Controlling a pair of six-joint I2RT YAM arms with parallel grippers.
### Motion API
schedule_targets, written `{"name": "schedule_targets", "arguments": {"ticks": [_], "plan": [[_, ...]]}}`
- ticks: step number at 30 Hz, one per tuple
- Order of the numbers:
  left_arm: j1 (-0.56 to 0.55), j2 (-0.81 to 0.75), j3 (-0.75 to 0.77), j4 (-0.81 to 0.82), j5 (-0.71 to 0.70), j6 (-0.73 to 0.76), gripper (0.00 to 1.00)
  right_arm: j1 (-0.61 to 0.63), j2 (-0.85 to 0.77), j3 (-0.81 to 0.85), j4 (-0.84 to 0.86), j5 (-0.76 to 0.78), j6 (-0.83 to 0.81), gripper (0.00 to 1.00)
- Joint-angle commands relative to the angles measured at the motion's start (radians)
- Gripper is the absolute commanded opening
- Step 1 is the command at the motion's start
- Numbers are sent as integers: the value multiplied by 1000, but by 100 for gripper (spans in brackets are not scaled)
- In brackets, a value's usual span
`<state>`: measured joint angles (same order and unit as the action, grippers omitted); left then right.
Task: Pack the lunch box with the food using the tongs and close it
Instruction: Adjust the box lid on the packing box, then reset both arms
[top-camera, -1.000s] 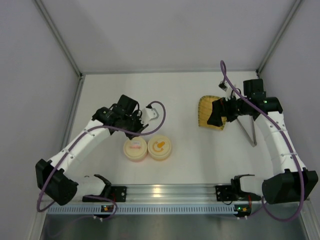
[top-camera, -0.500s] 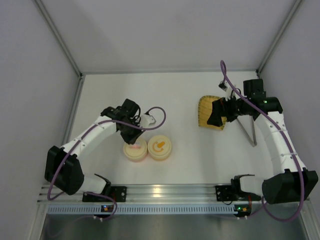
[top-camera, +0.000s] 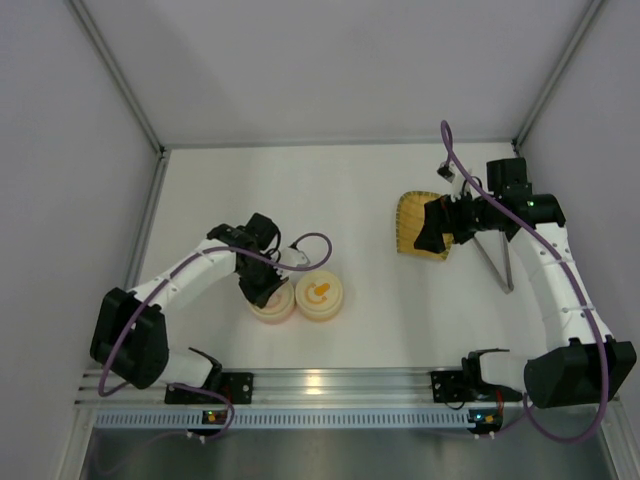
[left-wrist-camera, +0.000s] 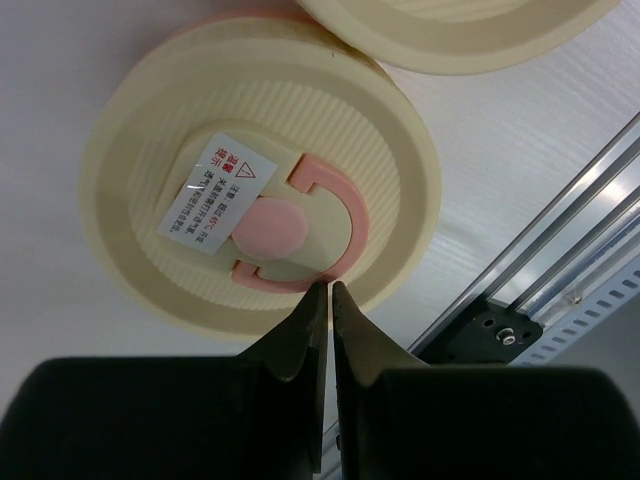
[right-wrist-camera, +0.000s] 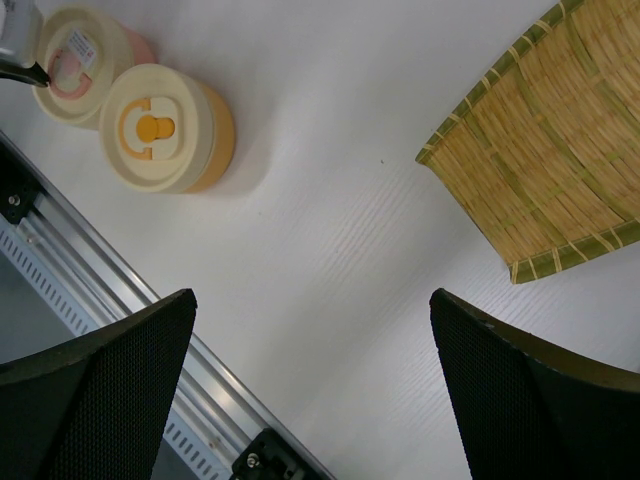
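Observation:
Two round cream lunch box containers stand side by side, one with a pink-marked lid (top-camera: 271, 300) (left-wrist-camera: 260, 190) and one with an orange-marked lid (top-camera: 320, 296) (right-wrist-camera: 165, 130). My left gripper (top-camera: 262, 288) (left-wrist-camera: 328, 290) is shut right over the pink lid, its tips at the edge of the pink handle, with nothing seen between them. The grey metal tongs (top-camera: 495, 262) lie on the table at the right, beside the yellow woven tray (top-camera: 418, 225) (right-wrist-camera: 550, 140). Over the tray's near edge, my right gripper (top-camera: 432, 232) (right-wrist-camera: 312, 295) hangs wide open and empty. The food is out of view.
An aluminium rail (top-camera: 330, 382) (left-wrist-camera: 560, 250) (right-wrist-camera: 120, 300) runs along the table's near edge, just below the two containers. White walls enclose the table on the left, back and right.
My left arm has swung toward the near edge and come down onto the pink-marked lid, its jaws closing fully. The right arm has not moved.

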<state>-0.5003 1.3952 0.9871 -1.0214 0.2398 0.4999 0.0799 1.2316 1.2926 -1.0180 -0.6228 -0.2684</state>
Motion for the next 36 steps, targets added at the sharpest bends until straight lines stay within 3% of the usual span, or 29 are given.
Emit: {"name": "schedule_targets", "arguments": {"ticks": [1, 7, 14, 15, 16, 18, 22, 27, 36], "plan": [[0, 13, -30, 50, 18, 6, 10, -20, -24, 27, -4, -23, -6, 99], [0, -10, 1, 54, 41, -18, 13, -20, -23, 36, -10, -23, -8, 99], [26, -104, 266, -48, 154, -89, 20, -20, -24, 53, 1, -15, -5, 99], [43, -113, 315, -45, 174, -127, 25, -19, -26, 54, 9, -11, -2, 99], [83, -116, 335, -42, 211, -144, 56, -22, -27, 56, 15, 3, 0, 99], [144, -124, 357, -20, 242, -188, 96, -19, -30, 56, 28, 20, 1, 99], [343, -148, 351, 66, 305, -308, 98, -20, -32, 31, 81, 121, 24, 99], [393, -159, 295, 113, 135, -432, 98, -45, -75, -65, 193, 261, 60, 100], [552, -190, 136, 205, 173, -429, 98, -118, -78, -236, 298, 328, 98, 99]]}}
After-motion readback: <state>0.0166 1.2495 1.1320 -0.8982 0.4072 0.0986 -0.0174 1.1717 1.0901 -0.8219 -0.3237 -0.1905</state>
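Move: The pink-bottomed lunch box, lid on, has its middle about 3 cm ahead of the left hand's closed fingers, 2 cm to their right and some 4 cm below. The yellow-handled box stands against its right side, roughly 13 cm to the right of the left hand and 4 cm ahead. For the right hand, open and empty, the pink box lies about 36 cm to the left, 4 cm back and 19 cm lower. The pink box's lid keeps the left hand's closed fingertips by its handle for a moment, seeming still to press down; then they lift off, rising some 15 cm and going forward, and open wide on the way. The hand then swings left and sinks partway, turning about 50 degrees counter-clockwise. Late on, the open right hand moves off to the right and down. ##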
